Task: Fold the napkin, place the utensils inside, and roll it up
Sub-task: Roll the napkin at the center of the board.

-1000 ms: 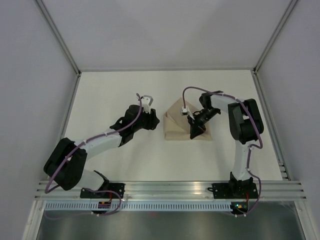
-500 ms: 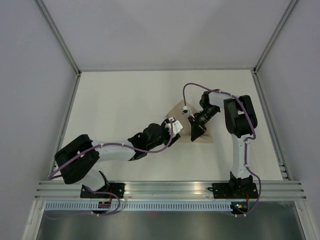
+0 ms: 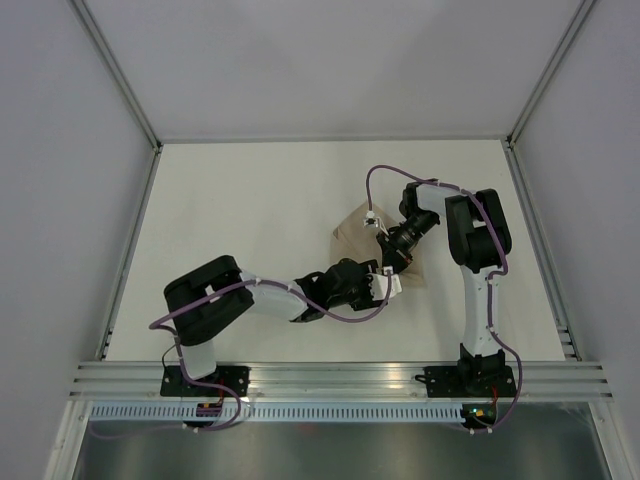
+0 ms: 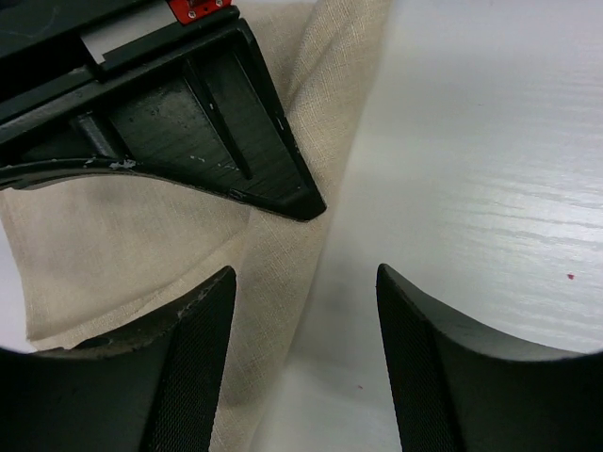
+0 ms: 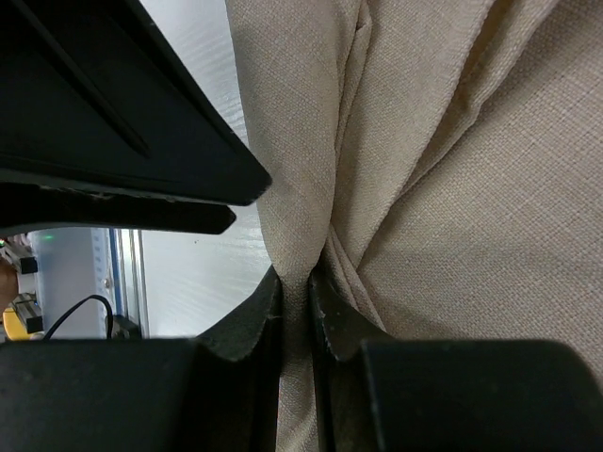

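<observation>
The tan napkin (image 3: 350,224) lies folded right of the table's middle, and most of it is covered by the two arms. My right gripper (image 3: 392,262) is shut on a pinched-up ridge of the napkin (image 5: 471,188), with cloth squeezed between its jaws (image 5: 297,287). My left gripper (image 3: 387,286) reaches across from the left and stands open at the napkin's near edge. In the left wrist view the napkin's edge (image 4: 132,235) runs beside the left finger, with bare table in the gap of the gripper (image 4: 306,282). The right gripper's dark body (image 4: 207,132) hangs just ahead. The utensils are out of view.
The left arm (image 3: 270,295) stretches low across the front of the white table (image 3: 230,200). An aluminium rail (image 3: 340,375) runs along the near edge. Grey walls and frame posts close in the left, right and back sides.
The left arm swung from left of the napkin across to its near right side, jaws opening wider. The right gripper kept its pinch and shifted slightly back.
</observation>
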Available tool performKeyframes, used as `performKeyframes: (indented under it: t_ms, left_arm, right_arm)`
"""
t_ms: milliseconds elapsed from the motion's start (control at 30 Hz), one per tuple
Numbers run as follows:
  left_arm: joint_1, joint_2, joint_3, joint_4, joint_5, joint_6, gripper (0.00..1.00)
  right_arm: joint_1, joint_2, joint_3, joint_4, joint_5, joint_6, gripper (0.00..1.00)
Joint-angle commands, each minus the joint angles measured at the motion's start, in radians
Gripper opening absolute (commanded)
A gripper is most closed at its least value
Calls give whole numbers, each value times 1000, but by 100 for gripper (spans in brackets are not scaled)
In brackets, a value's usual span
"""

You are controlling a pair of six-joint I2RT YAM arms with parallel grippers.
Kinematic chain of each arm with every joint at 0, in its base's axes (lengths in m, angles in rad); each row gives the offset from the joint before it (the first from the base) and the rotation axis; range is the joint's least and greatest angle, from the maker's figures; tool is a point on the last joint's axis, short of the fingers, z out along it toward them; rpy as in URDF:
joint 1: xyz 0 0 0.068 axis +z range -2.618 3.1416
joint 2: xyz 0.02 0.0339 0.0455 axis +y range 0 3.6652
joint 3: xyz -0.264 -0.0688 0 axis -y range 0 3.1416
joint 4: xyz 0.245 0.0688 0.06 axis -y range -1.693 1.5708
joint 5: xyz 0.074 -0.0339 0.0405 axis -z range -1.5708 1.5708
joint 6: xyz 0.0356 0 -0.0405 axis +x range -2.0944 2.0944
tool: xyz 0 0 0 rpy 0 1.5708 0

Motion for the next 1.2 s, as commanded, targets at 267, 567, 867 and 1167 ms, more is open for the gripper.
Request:
performKeyframes:
  t_ms: [267,567,867,1167]
  left_arm:
    - [10,114,114,48,-46,125,66]
    - [33,134,149,-85,40,86,50]
    - [59,155,198,-203,120,20,17]
    - [128,162,247,-346,339,-105,2]
  right_arm:
    - [1,62,18,63,42,-45,12]
    - [1,62,22,59,47,-48,12]
    - [1,49,21,49,39,-57,17]
    - [-19,-121,-69,196,-15,73,61]
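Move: The napkin's rolled near edge lies about 2 cm ahead, 1 cm right and 2 cm below the open left gripper. The right gripper already pinches this roll, some 3 cm ahead, 4 cm right and 3 cm below the left hand, so the pinched stretch sits right at the right hand's own fingertips. The napkin's far corner reaches roughly 17 cm ahead of the left hand and 5 cm to its left. Bring the left gripper forward about 2.5 cm, down some 2 cm and slightly right onto the napkin's near edge, then close its fingers to pinch the roll beside the right fingertips, its wrist tipping about 10 degrees at the end. Keep the right hand still and gripping until the left has closed; then open its fingers and begin lifting it, about 1 cm. ##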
